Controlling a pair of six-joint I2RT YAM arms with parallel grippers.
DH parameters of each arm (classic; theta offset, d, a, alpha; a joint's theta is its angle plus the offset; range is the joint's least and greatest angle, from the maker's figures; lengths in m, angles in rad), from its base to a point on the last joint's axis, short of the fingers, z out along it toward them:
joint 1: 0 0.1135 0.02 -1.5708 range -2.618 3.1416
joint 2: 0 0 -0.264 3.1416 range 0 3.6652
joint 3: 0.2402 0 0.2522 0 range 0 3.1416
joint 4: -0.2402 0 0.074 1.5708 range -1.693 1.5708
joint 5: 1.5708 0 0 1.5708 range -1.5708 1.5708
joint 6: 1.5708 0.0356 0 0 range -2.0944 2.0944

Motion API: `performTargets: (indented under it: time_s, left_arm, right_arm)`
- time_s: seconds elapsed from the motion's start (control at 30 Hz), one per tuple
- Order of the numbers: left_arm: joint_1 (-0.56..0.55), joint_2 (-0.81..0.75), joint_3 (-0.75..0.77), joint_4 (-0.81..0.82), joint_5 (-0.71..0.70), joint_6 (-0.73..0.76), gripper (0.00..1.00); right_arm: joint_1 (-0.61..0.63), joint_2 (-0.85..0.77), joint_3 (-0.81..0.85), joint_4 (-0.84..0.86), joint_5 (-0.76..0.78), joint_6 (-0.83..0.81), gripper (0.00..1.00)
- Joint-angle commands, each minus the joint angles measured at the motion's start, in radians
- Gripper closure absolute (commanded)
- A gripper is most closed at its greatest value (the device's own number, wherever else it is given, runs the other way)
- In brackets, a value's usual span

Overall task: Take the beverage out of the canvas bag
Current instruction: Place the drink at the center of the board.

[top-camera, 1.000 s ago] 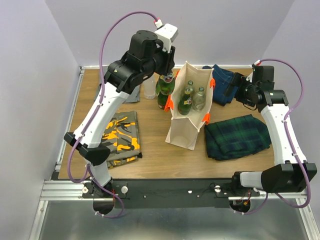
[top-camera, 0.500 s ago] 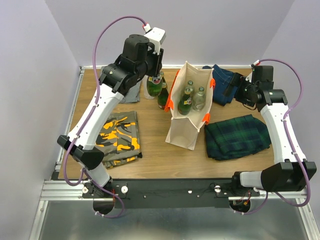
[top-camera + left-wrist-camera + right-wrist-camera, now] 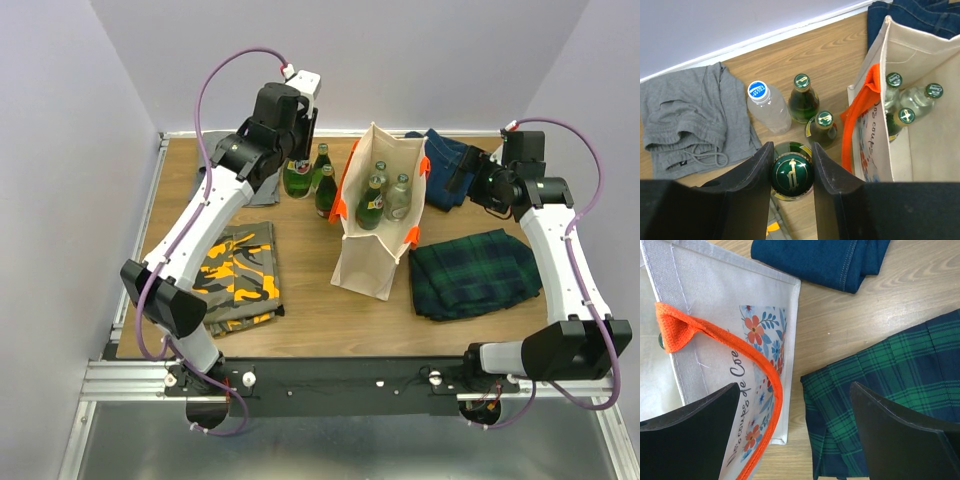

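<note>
The canvas bag stands open mid-table with orange handles. Three bottles stand upright inside it. My left gripper is shut on the green cap of a green beverage bottle, held upright left of the bag. That bottle is low beside two green bottles and a clear water bottle on the table. Whether its base touches the wood I cannot tell. My right gripper hangs open to the right of the bag, holding nothing.
Folded clothes lie around: grey shorts at back left, a camouflage piece front left, a green plaid piece right of the bag, and jeans at back right. The back wall runs just behind the bottles.
My left arm has carried the green bottle left and down, away from the bag, to the bottles standing at the back. The right arm has not moved.
</note>
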Motion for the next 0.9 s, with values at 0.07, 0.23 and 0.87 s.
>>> performTargets:
  time_s: [0.07,0.23,0.87]
  left_arm:
    - [0.017,-0.045,-0.076,0.226,-0.06,-0.026,1.0]
    - [0.04,-0.045,-0.148,0.301,-0.066,-0.061,1.0]
    - [0.074,-0.041,-0.415,0.568,-0.078,-0.151,1.0]
  right_arm:
    - [-0.001,0.022,0.033,0.008,-0.005,0.0,0.0]
    - [-0.001,0.03,0.042,0.01,-0.004,-0.003,0.0]
    - [-0.002,0.048,0.045,0.005,0.013,-0.007,0.0]
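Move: The left hand already holds a green bottle by the neck. The bare patch of board it is being brought to lies about 4 cm ahead, 2 cm left and 34 cm below the hand. Bottles stand some 22 cm lower: the nearer green bottle 8 cm ahead and 6 right, the farther one 16 ahead and 5 right, the clear bottle 15 ahead and 2 left. That patch is roughly 36 cm left, 4 ahead and 23 below the right hand. The left hand keeps its grip on the neck and lowers the green bottle about 11 cm towards the free patch of board to the left of the standing green bottles, easing forward some 4 cm and a little left on the way. The wrist swings about 10 degrees counter-clockwise as it sinks; the forward and leftward drift dies out near the end, leaving a straight descent with the fingers still closed on the bottle. ##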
